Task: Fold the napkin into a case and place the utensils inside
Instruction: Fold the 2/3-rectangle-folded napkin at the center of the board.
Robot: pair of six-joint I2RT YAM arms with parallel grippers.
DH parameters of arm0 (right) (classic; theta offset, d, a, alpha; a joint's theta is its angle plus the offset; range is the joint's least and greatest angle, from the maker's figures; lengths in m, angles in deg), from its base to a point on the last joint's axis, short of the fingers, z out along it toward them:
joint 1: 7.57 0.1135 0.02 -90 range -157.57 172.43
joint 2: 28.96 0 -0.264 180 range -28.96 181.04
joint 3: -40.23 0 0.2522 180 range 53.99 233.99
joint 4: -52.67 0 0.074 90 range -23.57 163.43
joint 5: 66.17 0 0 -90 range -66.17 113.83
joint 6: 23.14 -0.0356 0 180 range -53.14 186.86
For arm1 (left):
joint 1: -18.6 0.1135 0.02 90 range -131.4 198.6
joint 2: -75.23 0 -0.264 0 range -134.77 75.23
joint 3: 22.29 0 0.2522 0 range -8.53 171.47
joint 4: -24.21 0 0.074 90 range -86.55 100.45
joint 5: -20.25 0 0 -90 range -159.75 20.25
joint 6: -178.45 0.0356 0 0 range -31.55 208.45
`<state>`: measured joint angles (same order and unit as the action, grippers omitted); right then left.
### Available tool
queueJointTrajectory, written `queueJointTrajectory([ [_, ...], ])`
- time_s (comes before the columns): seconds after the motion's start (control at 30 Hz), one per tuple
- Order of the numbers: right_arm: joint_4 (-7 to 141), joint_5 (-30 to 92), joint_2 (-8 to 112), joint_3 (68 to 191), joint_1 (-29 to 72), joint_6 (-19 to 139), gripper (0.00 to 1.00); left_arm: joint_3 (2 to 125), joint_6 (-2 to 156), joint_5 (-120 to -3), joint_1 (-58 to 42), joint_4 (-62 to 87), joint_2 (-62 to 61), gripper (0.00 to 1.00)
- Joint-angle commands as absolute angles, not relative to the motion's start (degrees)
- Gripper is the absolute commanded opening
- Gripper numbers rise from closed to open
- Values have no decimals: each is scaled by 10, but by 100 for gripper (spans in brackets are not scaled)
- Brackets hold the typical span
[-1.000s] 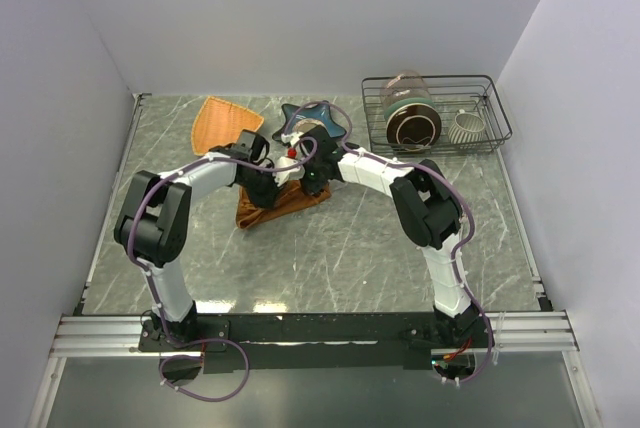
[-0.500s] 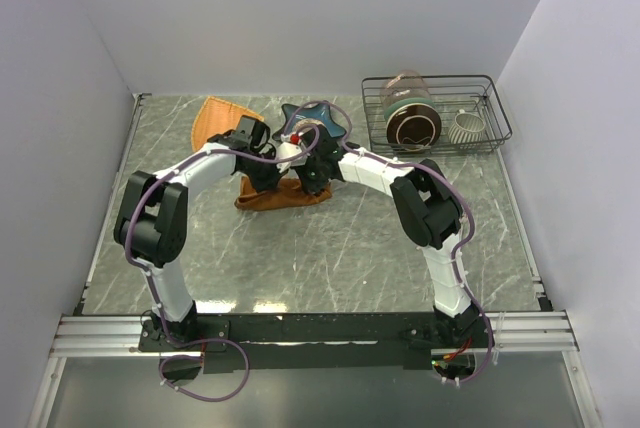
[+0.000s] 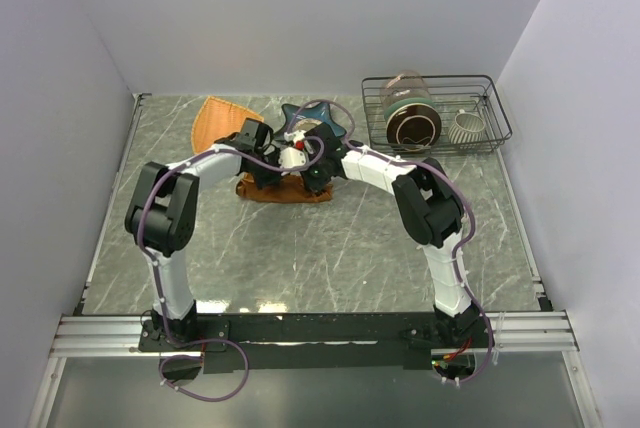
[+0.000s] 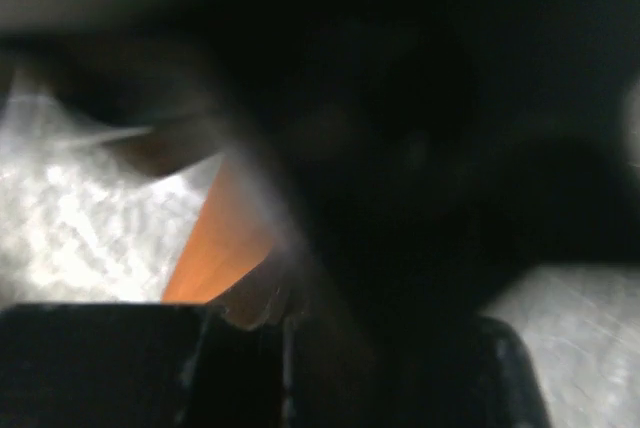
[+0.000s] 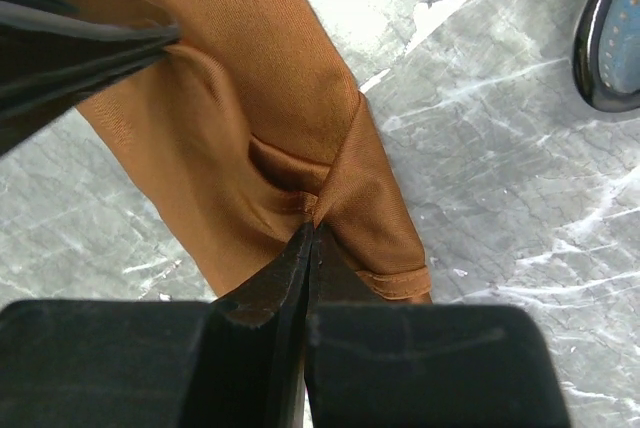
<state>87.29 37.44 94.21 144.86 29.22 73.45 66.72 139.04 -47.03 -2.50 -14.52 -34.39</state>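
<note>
The rust-orange napkin (image 3: pixel 285 191) lies bunched into a narrow strip on the marble table, just in front of the dark plate. My left gripper (image 3: pixel 262 172) is at its left part and my right gripper (image 3: pixel 318 176) at its right part, close together. In the right wrist view the napkin (image 5: pixel 270 118) is creased, and the right gripper (image 5: pixel 312 230) is shut on a pinched fold near its hemmed corner. The left gripper (image 5: pixel 168 40) bites the cloth at the upper left. The left wrist view is dark and blurred, with orange cloth (image 4: pixel 215 248) at the shut gripper (image 4: pixel 285 316). The utensils are out of view.
A lighter orange woven triangular plate (image 3: pixel 215 120) lies at the back left. A dark blue star-shaped plate (image 3: pixel 318 120) sits right behind the grippers, its rim (image 5: pixel 605 48) near the cloth. A wire rack (image 3: pixel 497 118) at the back right holds upright plates and a cup.
The left gripper has shut on the cloth and moved back. The napkin went from a slanted heap to a flatter, level strip, drawn slightly toward the back.
</note>
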Motion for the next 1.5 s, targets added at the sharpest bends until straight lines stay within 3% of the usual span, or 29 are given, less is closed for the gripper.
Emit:
queueJointTrajectory([
  [0.0,891,389,964,1490,294,750,1,688,1451,-469,-30,-168,-376,1],
  [0.33,945,504,979,1509,297,824,0,618,1464,-437,-36,-220,-319,1],
  [0.73,981,600,914,1415,299,909,0,539,1354,-411,-92,-225,-190,1],
  [1.47,1012,614,912,1471,287,884,0,554,1374,-477,-56,-185,-308,1],
])
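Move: The folded napkin lies under both my hands, its middle about 5 cm to the right of my left fingertips, level with them and roughly 2 cm below. The star dish stands some 16 cm ahead and 11 cm to the right of that hand, the orange tray about 16 cm ahead and 10 cm left. From my right fingertips, already down on the napkin near its right end, its middle is some 8 cm left, about 1 cm below. With fingers shut on both hands, I bring my left tips down about 2 cm onto the napkin, sweep back 11 cm while rising late in the sweep, then come 2–3 cm forward and press down on the cloth again. My right tips stay low on the napkin and drag it back about 8 cm, that hand turning counter-clockwise some 25 degrees. ##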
